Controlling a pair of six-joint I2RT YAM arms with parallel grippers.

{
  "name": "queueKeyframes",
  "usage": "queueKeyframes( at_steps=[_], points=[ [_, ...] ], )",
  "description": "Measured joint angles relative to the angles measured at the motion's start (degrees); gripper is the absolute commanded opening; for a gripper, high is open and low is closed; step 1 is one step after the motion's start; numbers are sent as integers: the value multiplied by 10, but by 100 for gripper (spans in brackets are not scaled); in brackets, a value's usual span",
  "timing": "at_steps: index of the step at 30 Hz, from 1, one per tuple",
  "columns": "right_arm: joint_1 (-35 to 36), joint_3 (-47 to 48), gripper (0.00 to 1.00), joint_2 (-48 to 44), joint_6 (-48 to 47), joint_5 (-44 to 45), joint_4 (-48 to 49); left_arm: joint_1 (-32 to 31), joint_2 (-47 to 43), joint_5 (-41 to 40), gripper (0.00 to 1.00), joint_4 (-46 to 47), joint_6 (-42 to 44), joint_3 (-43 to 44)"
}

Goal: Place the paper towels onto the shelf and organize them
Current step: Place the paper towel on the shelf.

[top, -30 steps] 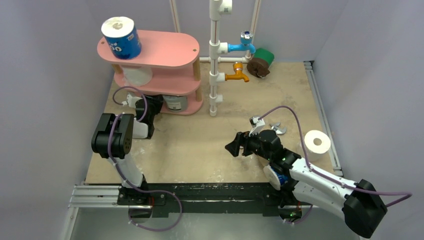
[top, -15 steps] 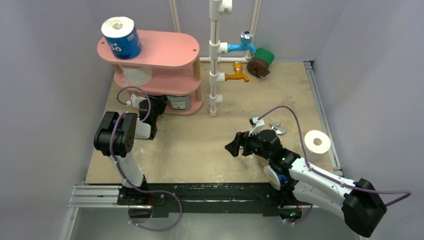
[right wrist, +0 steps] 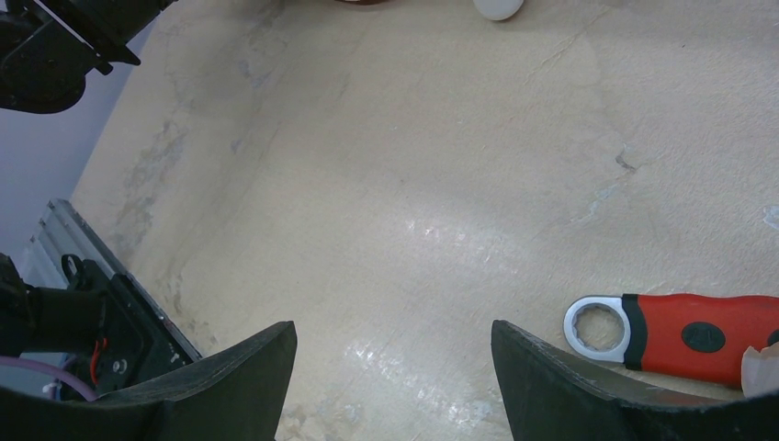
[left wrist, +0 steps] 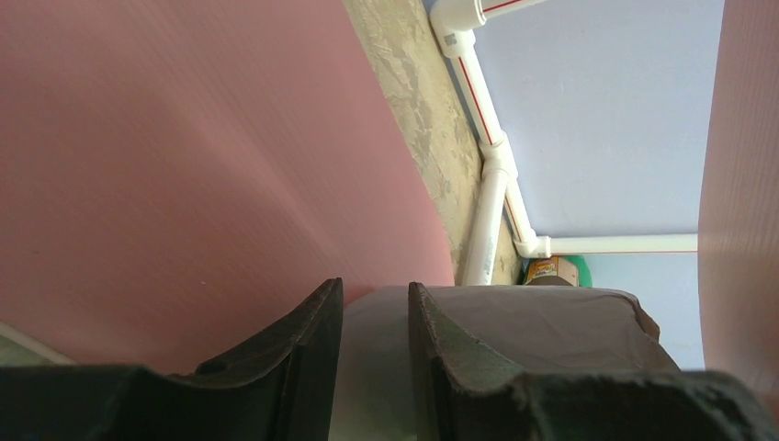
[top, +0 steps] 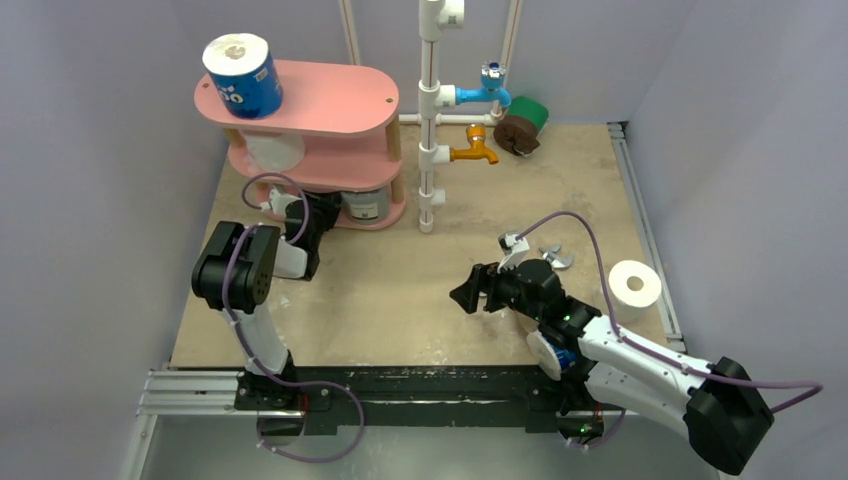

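The pink shelf stands at the back left. A blue-wrapped paper towel roll stands on its top board, and a bare white one sits on the middle board. My left gripper reaches into the bottom tier, shut on the wall of a grey-wrapped roll. In the left wrist view the gripper pinches the grey roll between pink boards. My right gripper hangs open over the table, holding nothing. Another white roll stands on the table at the right.
A white pipe frame with blue and orange taps rises just right of the shelf. A green roll and a brown roll lie at the back behind it. A red-handled wrench lies near my right gripper.
My left arm has shifted to the right along the shelf's bottom tier, carrying the grey roll with it. The right arm has not moved.
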Motion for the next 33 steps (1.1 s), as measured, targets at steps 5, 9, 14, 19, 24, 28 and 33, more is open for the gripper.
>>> queueKeyframes(
  at_steps=[5, 9, 14, 19, 24, 28, 33],
  points=[
    [0, 0, 78, -3, 0, 0, 0, -9, 3, -2, 31, -1, 0, 4],
    [0, 0, 78, -7, 0, 0, 0, -14, 4, -3, 31, 0, 0, 7],
    [0, 0, 78, -8, 0, 0, 0, -17, 4, -4, 32, 0, 0, 8],
    [0, 0, 78, -13, 0, 0, 0, -18, 2, -16, 41, 1, 0, 4],
    [0, 0, 78, -20, 0, 0, 0, -10, -35, -27, 53, -10, 0, -28],
    [0, 0, 79, -22, 0, 0, -2, 7, -99, -36, 58, -37, 2, -55],
    [0, 0, 78, -32, 0, 1, -5, 16, -220, -52, 61, -103, 2, -104]
  ],
)
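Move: The grey paper towel stands upright on the bottom shelf, its middle about 8 cm to the left hand's right, roughly level fore and aft and about 2 cm higher. The shelf's right post is some 15 cm to the hand's right and 1 cm ahead. On the middle shelf, the white paper towel is about 8 cm left, 3 cm ahead and 16 cm up. From the right hand, the grey one lies some 22 cm left, 22 cm ahead and slightly below. Rightward by little more than 1 cm, the left hand goes on pushing the grey paper towel along the bottom shelf with the side of its part-open fingers, then pauses. It then comes free, drawing back some 5 cm, leftward nearly as far and upward over 4 cm, opening its fingers wider and turning slightly counter-clockwise. ##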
